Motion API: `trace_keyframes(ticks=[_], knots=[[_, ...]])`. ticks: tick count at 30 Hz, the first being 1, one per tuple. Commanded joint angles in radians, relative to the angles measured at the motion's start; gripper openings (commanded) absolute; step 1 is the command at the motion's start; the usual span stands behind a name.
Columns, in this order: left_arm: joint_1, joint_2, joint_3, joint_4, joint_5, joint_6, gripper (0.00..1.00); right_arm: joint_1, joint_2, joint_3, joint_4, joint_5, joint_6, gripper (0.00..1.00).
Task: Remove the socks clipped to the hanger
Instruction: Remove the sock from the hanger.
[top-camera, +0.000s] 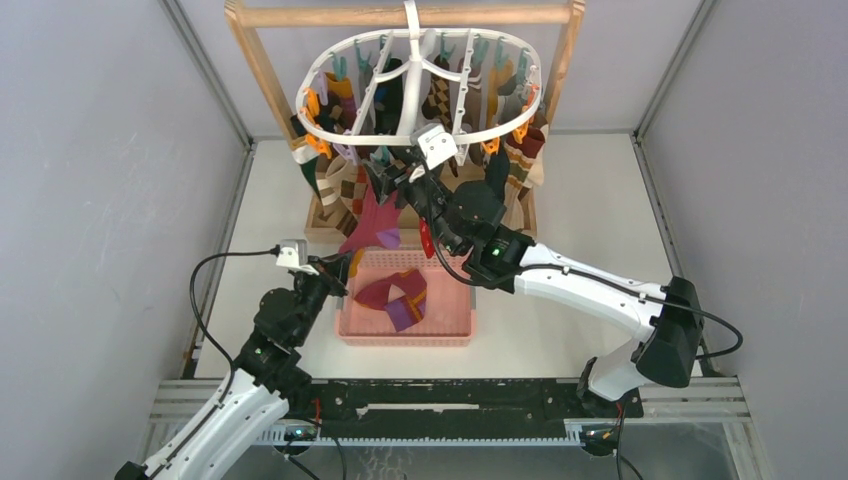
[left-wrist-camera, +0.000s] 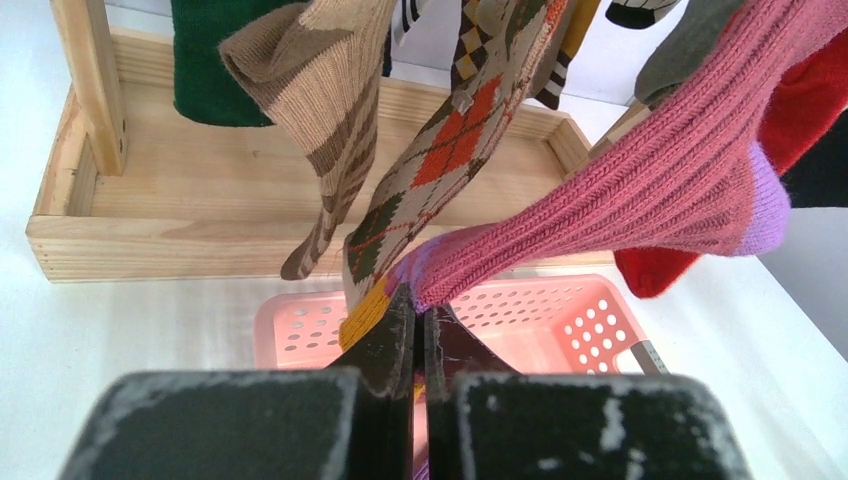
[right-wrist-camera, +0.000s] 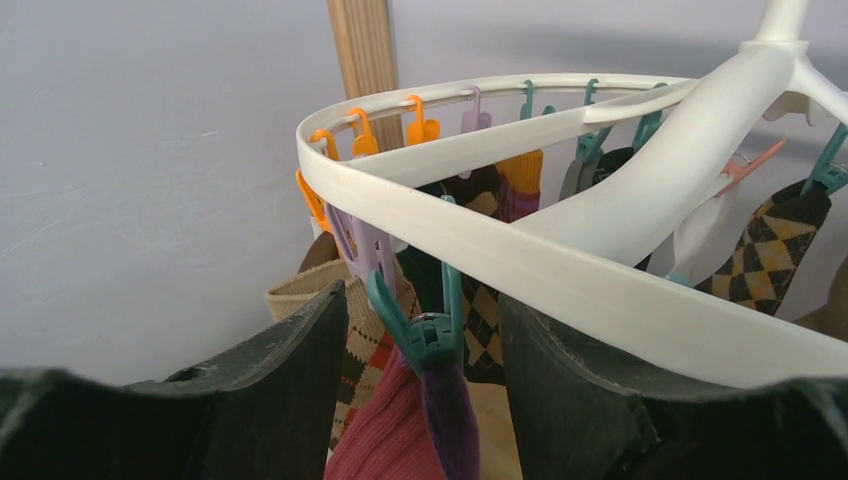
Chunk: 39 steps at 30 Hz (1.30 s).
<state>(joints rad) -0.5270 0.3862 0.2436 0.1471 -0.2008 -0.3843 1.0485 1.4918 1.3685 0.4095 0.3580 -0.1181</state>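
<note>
The white oval hanger (top-camera: 352, 130) (right-wrist-camera: 560, 270) hangs from the wooden frame with several socks clipped under it. A pink ribbed sock (top-camera: 368, 225) (left-wrist-camera: 640, 190) stretches slanting from a teal clip (right-wrist-camera: 430, 335) down to my left gripper (top-camera: 340, 268) (left-wrist-camera: 420, 312), which is shut on its lower end. My right gripper (top-camera: 395, 180) (right-wrist-camera: 422, 300) is open just under the hanger's front rim. Its fingers stand either side of that teal clip, not visibly touching it. An argyle sock (left-wrist-camera: 440, 160) and a beige striped sock (left-wrist-camera: 320, 90) hang beside the pink one.
A pink perforated basket (top-camera: 350, 330) (left-wrist-camera: 590, 315) sits below the hanger with a maroon and purple sock (top-camera: 395, 298) in it. The wooden frame stand (top-camera: 262, 70) rises from its wooden tray base (left-wrist-camera: 200, 230) behind the basket. Grey walls close in both sides.
</note>
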Motion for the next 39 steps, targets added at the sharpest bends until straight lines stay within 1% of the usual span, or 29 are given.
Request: trace_keyframes(ticks=[1, 15, 17, 20, 23, 27, 29, 30, 31, 32, 33, 39], knots=[[0.004, 0.009, 0.078, 0.041, -0.005, 0.02, 0.0, -0.016, 0.01, 0.047, 0.049, -0.001, -0.006, 0.64], [0.004, 0.027, 0.087, 0.045, -0.006, 0.029, 0.0, -0.047, 0.036, 0.047, 0.112, -0.029, 0.017, 0.64], [0.004, 0.031, 0.086, 0.047, -0.006, 0.029, 0.0, -0.053, 0.038, 0.047, 0.117, -0.03, 0.021, 0.63], [0.004, 0.035, 0.087, 0.051, -0.004, 0.03, 0.0, -0.063, 0.04, 0.046, 0.122, -0.037, 0.035, 0.58], [0.005, 0.044, 0.088, 0.054, -0.003, 0.031, 0.0, -0.071, 0.039, 0.043, 0.126, -0.046, 0.046, 0.51], [0.004, 0.049, 0.088, 0.054, -0.002, 0.033, 0.0, -0.076, 0.042, 0.041, 0.139, -0.05, 0.048, 0.45], [0.004, 0.047, 0.088, 0.054, -0.004, 0.034, 0.0, -0.079, 0.045, 0.041, 0.142, -0.056, 0.049, 0.39], [0.005, 0.047, 0.088, 0.053, -0.004, 0.036, 0.0, -0.081, 0.045, 0.041, 0.142, -0.06, 0.05, 0.3], [0.004, 0.044, 0.088, 0.052, -0.005, 0.035, 0.0, -0.083, 0.047, 0.041, 0.142, -0.06, 0.051, 0.18], [0.004, 0.044, 0.088, 0.05, -0.005, 0.035, 0.0, -0.083, 0.047, 0.041, 0.14, -0.061, 0.054, 0.08], [0.004, 0.044, 0.088, 0.051, -0.006, 0.035, 0.0, -0.086, 0.047, 0.041, 0.138, -0.062, 0.055, 0.0], [0.004, 0.046, 0.088, 0.054, -0.003, 0.035, 0.0, -0.092, 0.043, 0.029, 0.135, -0.059, 0.061, 0.0]])
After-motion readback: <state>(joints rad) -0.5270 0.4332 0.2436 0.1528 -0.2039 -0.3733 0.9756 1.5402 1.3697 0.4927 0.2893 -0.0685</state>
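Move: The teal clip holding the top of the pink sock hangs just in front of my open right fingers, about 3 cm ahead, 1 cm to the left and level. The hanger's front rim runs about 4 cm above that clip, and a lilac clip sits some 5 cm to its left. From my left hand, already pinching the sock's yellow-and-lilac end, the teal clip is roughly 8 cm ahead, 11 cm right and 23 cm up; the basket's middle lies 5 cm ahead, 13 cm right and 16 cm down. With my right hand I ease forward about 2.5 cm under the hanger's rim, bringing the teal clip's handles between my fingers, and then shut the fingers almost fully to squeeze them. My left hand keeps its pinch on the sock's lower end, sinking only about a centimetre. ##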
